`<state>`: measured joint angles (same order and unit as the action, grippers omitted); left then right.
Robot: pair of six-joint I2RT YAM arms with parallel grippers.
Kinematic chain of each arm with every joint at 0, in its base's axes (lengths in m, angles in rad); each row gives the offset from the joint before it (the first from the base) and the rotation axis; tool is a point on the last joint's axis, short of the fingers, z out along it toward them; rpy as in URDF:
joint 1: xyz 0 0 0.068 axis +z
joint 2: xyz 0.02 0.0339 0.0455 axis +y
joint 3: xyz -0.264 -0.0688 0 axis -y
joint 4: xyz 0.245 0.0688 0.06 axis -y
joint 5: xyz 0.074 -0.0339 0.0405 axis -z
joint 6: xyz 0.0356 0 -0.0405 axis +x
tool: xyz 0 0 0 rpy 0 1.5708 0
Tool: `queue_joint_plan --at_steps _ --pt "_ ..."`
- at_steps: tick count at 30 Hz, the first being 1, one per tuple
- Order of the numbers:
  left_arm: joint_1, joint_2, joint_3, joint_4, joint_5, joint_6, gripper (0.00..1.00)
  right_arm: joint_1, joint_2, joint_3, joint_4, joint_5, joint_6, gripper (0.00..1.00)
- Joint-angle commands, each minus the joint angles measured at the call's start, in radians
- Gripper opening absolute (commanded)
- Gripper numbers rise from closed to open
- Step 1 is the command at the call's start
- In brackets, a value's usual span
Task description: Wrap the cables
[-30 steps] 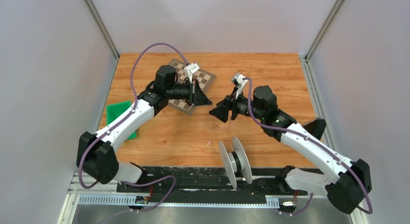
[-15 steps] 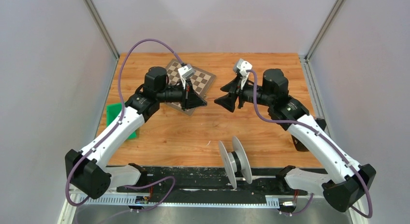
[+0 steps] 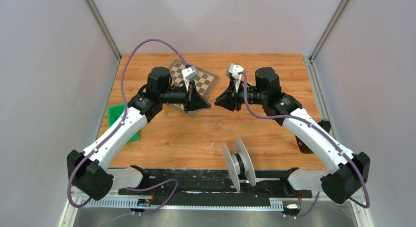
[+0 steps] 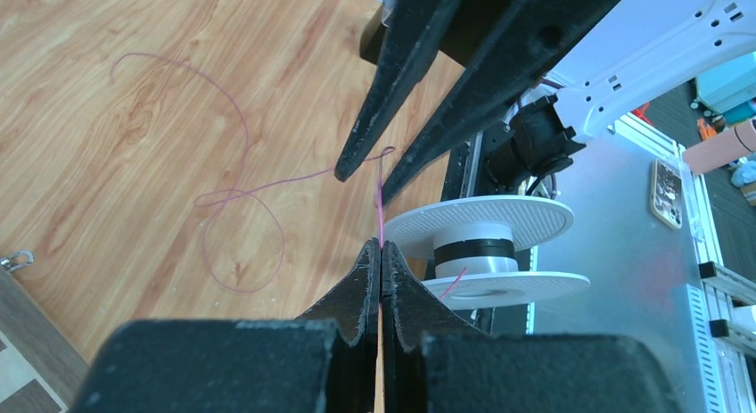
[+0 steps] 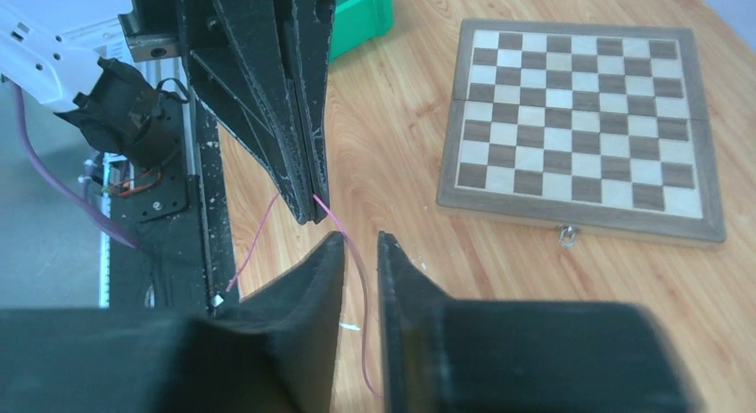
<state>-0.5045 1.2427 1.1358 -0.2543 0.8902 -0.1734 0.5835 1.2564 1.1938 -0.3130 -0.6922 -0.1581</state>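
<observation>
A thin pink cable (image 4: 381, 218) rises from my left gripper (image 4: 382, 245), which is shut on it. The cable's slack lies in loops on the wooden table (image 4: 134, 119). My right gripper (image 5: 359, 239) faces the left one tip to tip above the table's middle. Its jaws stand a little apart, and the cable (image 5: 365, 323) hangs in the gap, touching neither pad that I can see. In the top view the left gripper (image 3: 210, 105) and the right gripper (image 3: 217, 103) almost meet. The white spool (image 3: 238, 163) stands on edge at the near side.
A folding chessboard (image 3: 206, 81) lies under the left arm's wrist at the back of the table. A green bin (image 3: 120, 116) sits at the left edge. A black rail (image 3: 196, 180) runs along the near edge behind the spool.
The right gripper has risen a little, still facing the left gripper's tip, and its jaws have narrowed around the cable. The left arm first drew back a little, then held still.
</observation>
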Motion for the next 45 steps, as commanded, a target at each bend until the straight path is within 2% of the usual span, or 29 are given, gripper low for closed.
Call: queue_joint_plan --at_steps 1,2,3,6,9,15,17,18,20,21,23,25,27,30,33,37,39,45 --pt "-0.004 0.002 0.033 0.055 0.022 -0.008 0.0 0.001 -0.013 -0.019 0.118 -0.007 0.034 0.11" --pt "-0.004 0.004 0.03 0.059 0.019 -0.013 0.0 0.001 -0.019 -0.038 0.147 0.003 0.051 0.02" --pt "-0.004 0.007 0.03 0.069 0.005 -0.025 0.0 0.001 -0.028 -0.063 0.185 0.005 0.073 0.0" --pt "-0.004 0.012 0.023 0.112 -0.046 -0.083 0.0 0.003 -0.072 -0.163 0.342 -0.016 0.191 0.0" --pt "-0.004 0.011 -0.002 0.222 -0.054 -0.141 0.0 0.014 -0.123 -0.266 0.472 0.023 0.248 0.0" --pt "-0.004 0.021 -0.017 0.282 -0.047 -0.191 0.0 0.015 -0.181 -0.313 0.479 0.132 0.242 0.0" --pt "-0.004 0.02 -0.023 0.277 -0.053 -0.196 0.06 0.014 -0.19 -0.307 0.476 0.171 0.245 0.0" --pt "-0.004 0.017 -0.028 0.277 -0.064 -0.199 0.2 0.013 -0.195 -0.303 0.472 0.196 0.249 0.0" --pt "-0.005 0.002 -0.05 0.276 -0.091 -0.203 0.35 0.014 -0.205 -0.288 0.454 0.261 0.259 0.0" --pt "-0.005 -0.015 -0.062 0.271 -0.103 -0.204 0.38 0.011 -0.211 -0.285 0.447 0.292 0.262 0.0" --pt "-0.005 -0.042 -0.064 0.222 -0.174 -0.196 0.44 0.005 -0.229 -0.285 0.425 0.361 0.272 0.0" --pt "-0.024 -0.065 -0.039 0.113 -0.312 -0.167 0.48 -0.005 -0.253 -0.286 0.398 0.441 0.284 0.0" --pt "-0.078 -0.086 -0.023 0.025 -0.469 -0.133 0.5 -0.022 -0.279 -0.289 0.371 0.503 0.293 0.0" --pt "-0.22 -0.11 -0.003 -0.075 -0.703 -0.128 0.53 -0.029 -0.321 -0.296 0.345 0.627 0.309 0.0" --pt "-0.314 -0.12 0.015 -0.145 -0.855 -0.252 0.57 -0.032 -0.365 -0.313 0.333 0.748 0.318 0.0" --pt "-0.5 -0.088 0.078 -0.274 -1.166 -0.398 0.66 -0.036 -0.418 -0.342 0.333 0.805 0.304 0.0" --pt "-0.562 -0.061 0.113 -0.338 -1.245 -0.501 0.7 -0.04 -0.436 -0.357 0.333 0.81 0.297 0.0" --pt "-0.62 -0.001 0.148 -0.471 -1.245 -0.83 0.67 -0.043 -0.488 -0.403 0.329 0.811 0.278 0.0"
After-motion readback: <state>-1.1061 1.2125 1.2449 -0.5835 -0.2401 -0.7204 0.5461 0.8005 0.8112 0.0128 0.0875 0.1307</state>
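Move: Between the two fingertips lies the strand of cable to be passed over: roughly 2 cm to the right hand's left and 1 cm back, at its height, with the right fingers part-open around it. From the left hand, which already pinches it, the strand is about 2 cm to the right. The spool stands some 17 cm back, 10 cm right and 17 cm below the left hand; the chessboard lies about 25 cm ahead, 14 cm left and 28 cm below that hand. Closing fully on the cable, the right hand dips about 2 cm, then carries it off some 13 cm to the right, also forward and up, turning about 50 degrees clockwise. The left hand edges forward about 3 cm, opens its fingers wide to let go, then swings back roughly 8 cm and down towards the spool, turning some 35 degrees counter-clockwise. ##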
